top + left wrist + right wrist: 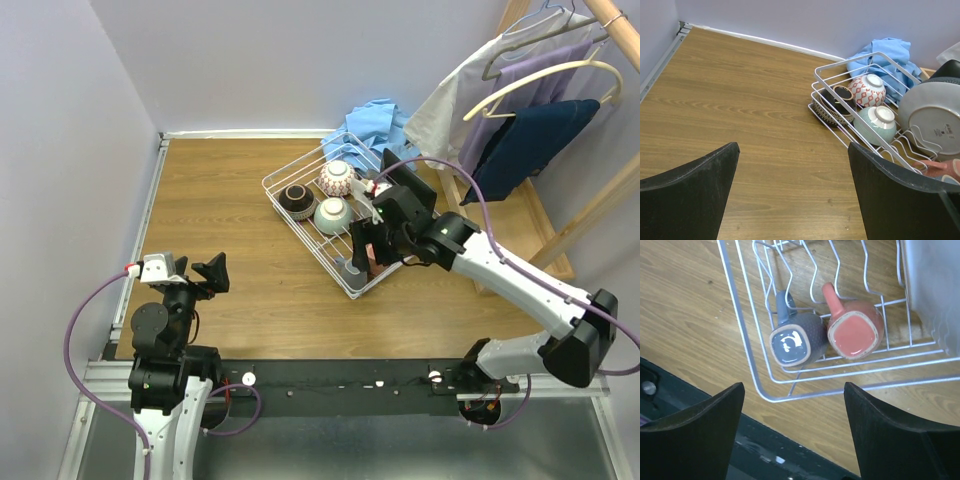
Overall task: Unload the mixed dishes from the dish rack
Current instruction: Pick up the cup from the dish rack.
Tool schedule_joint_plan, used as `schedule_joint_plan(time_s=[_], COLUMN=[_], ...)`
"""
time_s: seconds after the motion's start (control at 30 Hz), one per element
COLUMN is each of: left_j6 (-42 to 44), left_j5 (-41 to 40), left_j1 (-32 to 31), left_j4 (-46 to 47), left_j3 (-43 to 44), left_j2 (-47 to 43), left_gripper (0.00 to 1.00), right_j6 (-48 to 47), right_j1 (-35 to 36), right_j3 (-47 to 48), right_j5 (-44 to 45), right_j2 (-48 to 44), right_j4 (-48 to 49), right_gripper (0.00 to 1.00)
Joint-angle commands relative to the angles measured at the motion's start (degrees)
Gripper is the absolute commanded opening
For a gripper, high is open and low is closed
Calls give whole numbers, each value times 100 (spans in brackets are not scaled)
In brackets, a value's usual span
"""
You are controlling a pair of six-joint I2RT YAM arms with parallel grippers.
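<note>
The white wire dish rack stands at the middle right of the table. It holds a dark brown bowl, a red-patterned bowl and a pale green bowl, all upside down. A grey plate stands on edge to the right of them. At the near corner of the rack, a grey cup and an orange-red cup lie side by side. My right gripper hovers over that corner, open and empty. My left gripper is open over bare wood by its base, far from the rack.
A blue cloth is bunched against the rack's far side. A wooden clothes rack with hung garments fills the right. Walls close the table at the left and back. A black rail runs along the near edge.
</note>
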Motion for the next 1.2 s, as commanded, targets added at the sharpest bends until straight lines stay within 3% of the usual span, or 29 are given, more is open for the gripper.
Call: schedule_joint_plan(time_s=[0.0,0.47,1.17], left_j6=[41,24,6], left_j5=[38,-50,-85], left_j1=[41,32,32], left_j4=[-10,-28,-28], left_j3=[-40,-57,-66], left_j2=[-229,-291,-291], left_gripper=[99,99,99], right_j6=[-612,-1219,-1561], right_j1=[39,91,329], right_j3=[288,473,280], right_j5=[39,-410,-216], right_j2=[429,1255,2152], right_j4=[-232,146,278], right_gripper=[86,71,68])
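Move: The blue cup, bottom up in the rack corner, lies about 12 cm below the right hand, some 4 cm to its left and 2 cm ahead. The red cup beside it is about 5 cm ahead and 1 cm right of the hand; farther out are the green bowl, 14 cm ahead and 8 cm left, and the white plate, 13 cm ahead and 2 cm right. From the left hand, the blue cup is roughly 30 cm right and 5 cm ahead. Downward, some 8–9 cm, the right hand sinks onto the blue cup while easing about 3 cm left. The wrist turns roughly 15 degrees counter-clockwise and steepens so the fingers point more nearly straight down. They close partway on the way, ending astride the cup's upturned base, with one finger coming in between the blue and red cups; a firm pinch can't be seen yet. ##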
